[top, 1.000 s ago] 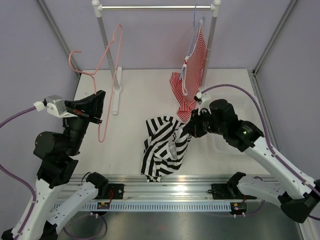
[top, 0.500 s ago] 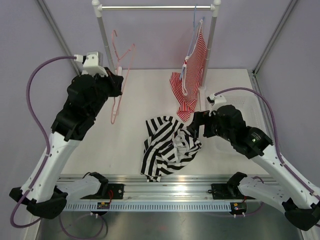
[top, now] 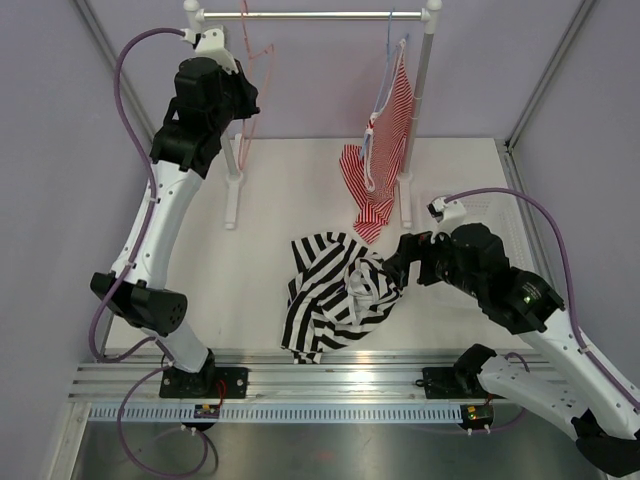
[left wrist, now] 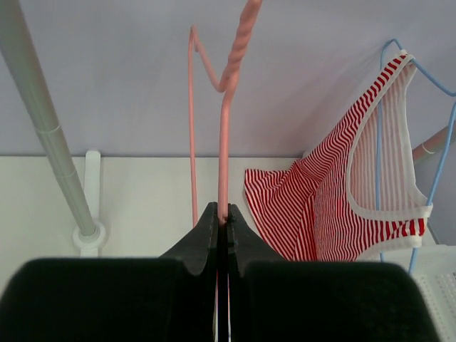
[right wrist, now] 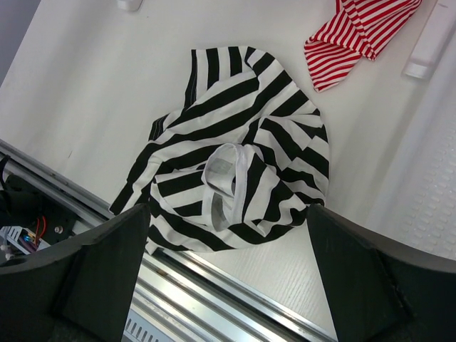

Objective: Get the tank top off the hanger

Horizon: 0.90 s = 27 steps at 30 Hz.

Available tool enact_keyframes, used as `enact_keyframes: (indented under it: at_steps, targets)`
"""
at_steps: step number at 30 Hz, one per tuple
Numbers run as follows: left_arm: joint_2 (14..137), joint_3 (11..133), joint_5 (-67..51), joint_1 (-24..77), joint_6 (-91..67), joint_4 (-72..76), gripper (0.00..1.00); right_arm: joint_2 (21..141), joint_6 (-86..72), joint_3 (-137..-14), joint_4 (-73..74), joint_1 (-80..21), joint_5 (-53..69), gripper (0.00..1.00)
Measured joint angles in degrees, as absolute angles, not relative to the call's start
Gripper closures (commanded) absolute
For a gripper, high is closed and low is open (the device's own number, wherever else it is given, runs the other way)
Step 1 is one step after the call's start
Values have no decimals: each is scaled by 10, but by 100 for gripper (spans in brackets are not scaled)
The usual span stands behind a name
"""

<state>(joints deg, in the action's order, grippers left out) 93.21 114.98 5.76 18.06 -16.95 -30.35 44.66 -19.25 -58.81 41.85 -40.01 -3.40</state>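
Observation:
The black-and-white striped tank top (top: 335,295) lies crumpled on the table near the front edge, free of the hanger; the right wrist view shows it (right wrist: 235,178) with its white neck band on top. My right gripper (top: 392,268) hovers at its right side, open, with nothing between the fingers (right wrist: 226,214). The pink wire hanger (top: 246,28) is bare and held at the left end of the rail. My left gripper (top: 252,102) is shut on its wire; the left wrist view shows the hanger (left wrist: 224,135) rising from the pinched jaws (left wrist: 221,214).
A red-and-white striped top (top: 385,140) hangs on a light blue hanger (top: 392,35) at the right end of the metal rail (top: 320,15), its hem resting on the table. The rack's posts (top: 213,90) (top: 420,100) stand at the back. A white perforated basket stands at the right.
The left arm has swung back from the front left and carried the pink hanger to the rail. The right gripper has opened, let the tank top drop, and drawn back to the right.

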Motion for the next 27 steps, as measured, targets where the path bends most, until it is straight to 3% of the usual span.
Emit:
enact_keyframes:
  at_steps: [21, 27]
  targets:
    - [1066, 1296, 23, 160, -135, -261, 100, 443, -195, -552, 402, -400, -1, 1]
    - [1116, 1316, 23, 154, -135, -272, 95, 443, -199, -547, 401, -400, 12, 1]
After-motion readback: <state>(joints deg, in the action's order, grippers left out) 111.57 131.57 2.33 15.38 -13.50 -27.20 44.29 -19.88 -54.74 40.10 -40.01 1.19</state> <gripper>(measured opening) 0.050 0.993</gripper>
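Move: The rack's rail, where the pink hanger held in the left gripper is to go, runs about 14 cm ahead of that hand, 1 cm right and 12 cm above. The rail's left corner joint is some 13 cm to the left of that spot, level with it; the red striped top hangs roughly 12 cm ahead of the left hand, 29 cm right and 5 cm below. From the right hand, the rail spot is about 42 cm ahead, 36 cm left and 30 cm up. Bring the left gripper, still pinching the pink hanger, forward about 9 cm towards the rail: ease in with a slight dip, lift some 3 cm with the fingertips tipping up a little, then carry on forward while sinking about 4 cm to set the hook over the rail. Keep the fingers shut. Let the open right gripper sink about 2 cm beside the black-and-white tank top. ##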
